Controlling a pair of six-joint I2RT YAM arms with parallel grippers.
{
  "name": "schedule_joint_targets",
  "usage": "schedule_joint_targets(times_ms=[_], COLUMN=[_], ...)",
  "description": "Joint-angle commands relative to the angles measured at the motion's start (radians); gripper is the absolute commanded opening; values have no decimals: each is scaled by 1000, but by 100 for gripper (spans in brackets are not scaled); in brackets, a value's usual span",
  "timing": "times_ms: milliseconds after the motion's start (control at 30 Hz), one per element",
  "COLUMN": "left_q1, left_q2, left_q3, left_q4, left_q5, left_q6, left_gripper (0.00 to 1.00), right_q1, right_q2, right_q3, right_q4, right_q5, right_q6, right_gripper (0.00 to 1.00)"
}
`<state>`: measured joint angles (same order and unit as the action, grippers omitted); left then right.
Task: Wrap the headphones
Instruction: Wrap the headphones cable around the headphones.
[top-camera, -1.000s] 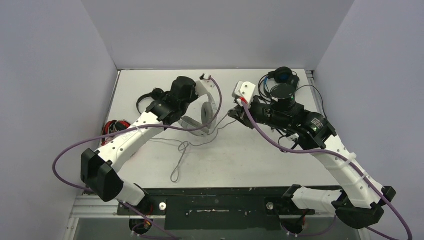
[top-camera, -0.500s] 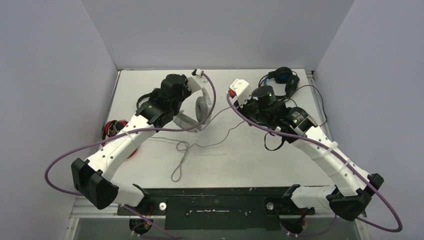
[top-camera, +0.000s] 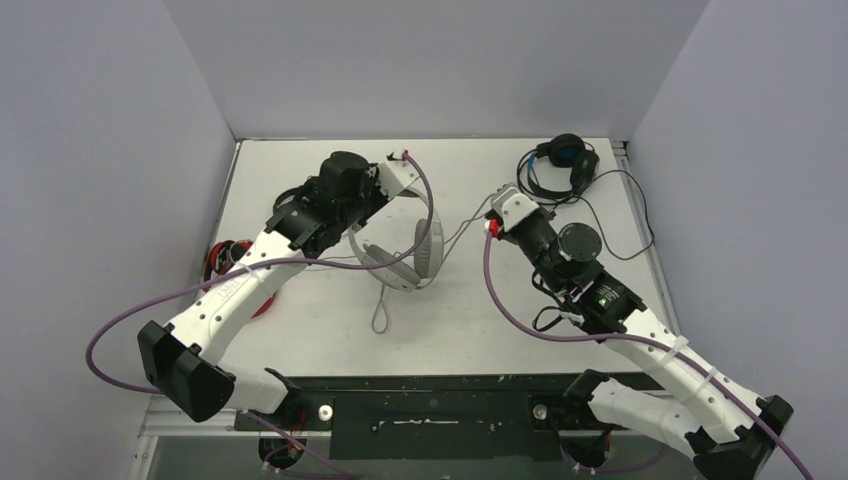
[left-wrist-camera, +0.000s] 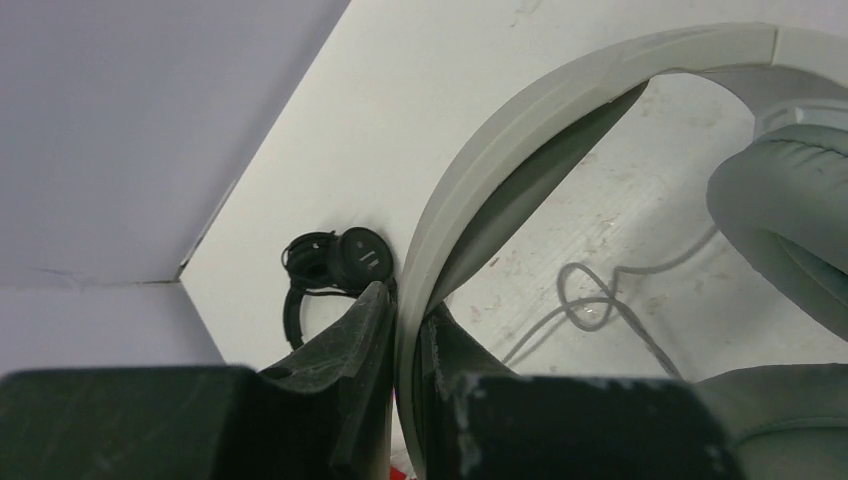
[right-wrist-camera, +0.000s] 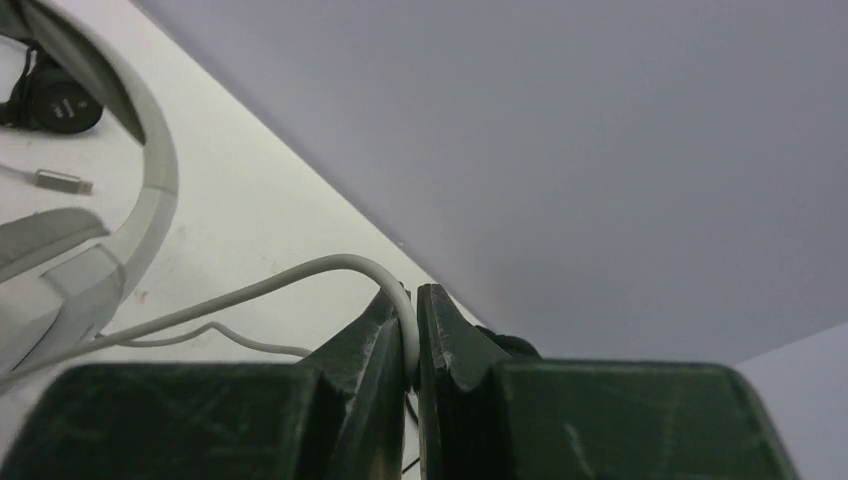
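My left gripper (top-camera: 368, 212) is shut on the headband (left-wrist-camera: 520, 130) of the white-grey headphones (top-camera: 400, 262), which hang tilted over the table's middle. Their grey ear cushion (left-wrist-camera: 790, 220) fills the right of the left wrist view. A thin grey cable (top-camera: 462, 228) runs from them to my right gripper (top-camera: 497, 212), which is shut on it (right-wrist-camera: 250, 290); a loop of it (top-camera: 380, 315) lies on the table. The small black headphones (left-wrist-camera: 335, 260) lie behind the left arm. At the back right sit the black-and-blue headphones (top-camera: 560, 160). The red-and-black headphones (top-camera: 225, 260) lie at the left edge, partly hidden by the arm.
Grey walls close in the white table (top-camera: 300, 165) on three sides. A silver plug (right-wrist-camera: 60, 182) lies near the small black headphones (right-wrist-camera: 60, 100). The black-and-blue set's dark cable (top-camera: 625, 215) trails along the right edge.
The right gripper has swung toward the back right, pulling the grey cable with it. The loop on the table has drawn shorter. The white-grey headphones have shifted slightly in the left gripper.
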<state>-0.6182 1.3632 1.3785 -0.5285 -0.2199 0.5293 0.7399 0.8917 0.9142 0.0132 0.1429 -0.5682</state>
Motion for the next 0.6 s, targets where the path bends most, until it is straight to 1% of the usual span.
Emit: schedule_joint_targets(times_ms=[0,67,133,200,300,400,500,567], left_q1=[14,14,14,14,12,11,7,3], left_q2=[-74,-97,-124,-148,-170,-186,-200,-209], left_q3=[99,110,111,111,112,111,113,118], left_q4=[1,-16,-22,-25,-8,65,146,193], left_q5=[179,231,312,412,550,609,634,632], left_q6=[-110,-143,-194,-243,-329,-498,-683,-791], left_gripper=[0,0,0,0,0,0,0,0], right_q1=[-56,-108,-174,-233,-290,-310,-330,-345], right_q2=[46,75,87,96,127,170,196,210], right_q3=[13,25,9,-25,-57,-69,-92,-121], right_q4=[248,255,301,385,480,539,613,690], right_q5=[22,0,-86,-194,-319,-414,-491,-557], right_q6=[-39,25,99,173,264,350,436,495], right_gripper=[0,0,0,0,0,0,2,9])
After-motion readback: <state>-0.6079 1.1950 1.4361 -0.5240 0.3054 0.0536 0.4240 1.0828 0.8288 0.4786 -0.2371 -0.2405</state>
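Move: The left gripper still holds the grey headphones by the band, their middle about 6 cm back, 6 cm right and 5 cm below it; the cable stretch to meet, pinched in the right fingers, is some 22 cm right, 2 cm back and 5 cm higher. From the right gripper the headphones lie roughly 16 cm left, 4 cm back and 10 cm lower, and the black-and-blue headphones 12 cm ahead, 17 cm right, 33 cm down. Bring the left gripper back and up about 9 cm and 8 cm and some 7 cm right, towards the right hand's cable, rolling it about 35 degrees so its left side drops, without loosening the band. Meanwhile carry the pinched cable forward about 6 cm with the right gripper, swinging slightly right and then back left as its left side rolls up. ##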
